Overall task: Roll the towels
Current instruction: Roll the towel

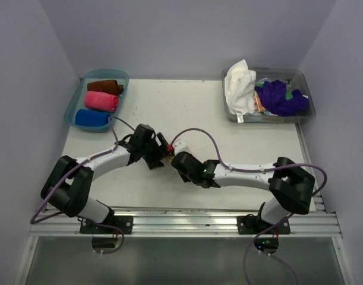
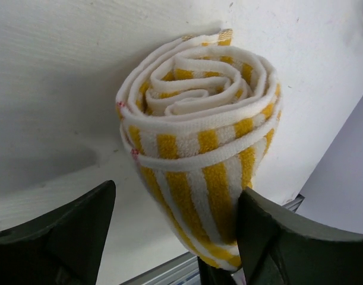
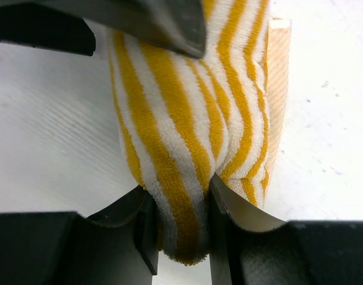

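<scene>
A mustard-yellow and white striped towel point(image 2: 199, 136), rolled into a spiral, is held above the table between the two grippers. My left gripper point(image 2: 176, 199) is open: its right finger touches the roll's side and its left finger stands well apart. My right gripper point(image 3: 181, 190) is shut on the striped towel point(image 3: 181, 148), pinching a fold of its other end. In the top view the left gripper point(image 1: 160, 152) and right gripper point(image 1: 175, 159) meet at the table's middle, and they hide most of the roll there.
A blue tray point(image 1: 71, 107) at the back left holds rolled brown point(image 1: 105, 86), pink point(image 1: 101, 101) and blue point(image 1: 92, 118) towels. A grey bin point(image 1: 306, 113) at the back right holds loose white point(image 1: 240, 86) and purple point(image 1: 280, 98) towels. Walls stand left and right.
</scene>
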Motion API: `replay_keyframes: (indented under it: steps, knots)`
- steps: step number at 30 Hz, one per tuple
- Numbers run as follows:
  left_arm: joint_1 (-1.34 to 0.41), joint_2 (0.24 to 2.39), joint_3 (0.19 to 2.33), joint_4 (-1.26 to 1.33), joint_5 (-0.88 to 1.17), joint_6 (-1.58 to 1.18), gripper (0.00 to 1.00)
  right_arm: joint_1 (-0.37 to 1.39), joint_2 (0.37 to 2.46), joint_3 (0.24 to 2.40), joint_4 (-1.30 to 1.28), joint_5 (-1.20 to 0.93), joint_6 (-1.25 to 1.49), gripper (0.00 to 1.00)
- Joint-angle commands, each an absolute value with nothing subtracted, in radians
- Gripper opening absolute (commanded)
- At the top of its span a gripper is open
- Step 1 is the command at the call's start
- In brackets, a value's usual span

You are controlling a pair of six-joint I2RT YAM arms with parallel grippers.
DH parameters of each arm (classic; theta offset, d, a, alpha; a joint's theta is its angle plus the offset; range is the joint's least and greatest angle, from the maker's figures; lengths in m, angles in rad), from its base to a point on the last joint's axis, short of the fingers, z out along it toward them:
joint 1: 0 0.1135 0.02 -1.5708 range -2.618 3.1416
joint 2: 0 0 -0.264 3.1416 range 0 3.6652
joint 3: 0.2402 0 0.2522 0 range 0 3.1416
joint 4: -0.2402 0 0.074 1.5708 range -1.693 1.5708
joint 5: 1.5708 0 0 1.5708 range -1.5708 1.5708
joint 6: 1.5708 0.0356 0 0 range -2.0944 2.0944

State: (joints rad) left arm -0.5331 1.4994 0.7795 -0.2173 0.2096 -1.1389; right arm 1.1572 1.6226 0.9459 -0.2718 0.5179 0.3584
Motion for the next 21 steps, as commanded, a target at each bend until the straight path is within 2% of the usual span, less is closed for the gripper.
replay_keyframes:
  steps: [1,2,11,15,19,21]
  knots:
    - [-0.474,1.439,0.727,-0.164,0.244,-1.078,0.81,1.071,1.557,0.874,-0.152,0.266,0.42,0.26]
    - [-0.469,1.436,0.727,-0.149,0.267,-1.068,0.84,1.059,1.543,0.868,-0.143,0.208,0.426,0.26]
    - [-0.472,1.494,0.75,-0.095,0.35,-1.026,0.89,0.919,1.523,0.795,-0.009,-0.049,0.534,0.25]
    - [-0.472,1.502,0.739,-0.083,0.362,-1.026,0.99,0.858,1.523,0.744,0.081,-0.149,0.597,0.25]
    - [-0.474,1.503,0.724,-0.054,0.377,-1.034,0.99,0.819,1.535,0.71,0.15,-0.236,0.643,0.24]
    - [-0.474,1.505,0.718,-0.043,0.38,-1.042,0.95,0.799,1.548,0.69,0.198,-0.282,0.673,0.24]
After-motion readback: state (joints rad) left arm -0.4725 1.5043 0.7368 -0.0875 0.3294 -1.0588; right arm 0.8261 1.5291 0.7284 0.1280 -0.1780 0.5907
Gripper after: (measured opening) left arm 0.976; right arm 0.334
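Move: The striped towel's roll lies between the hands. The right gripper already grips its near end, with the roll's middle about 4 cm ahead and 2 cm left of that hand and about 1 cm lower. From the partly open left gripper that middle lies some 6 cm to the right, level front to back and about 1 cm lower. The blue rolled towel sits clear of the work, some 16 cm ahead and 28 cm left of the left gripper. Keep the right grip shut on the striped roll's near end and twist that wrist about 40 degrees, left side rising, so the fingers swing from pointing forward-and-down to left-and-down, while easing the hand about 2 cm left and slightly forward. Hold the left gripper nearly in place beside the roll's far part and spread its fingers fully to leave room. ##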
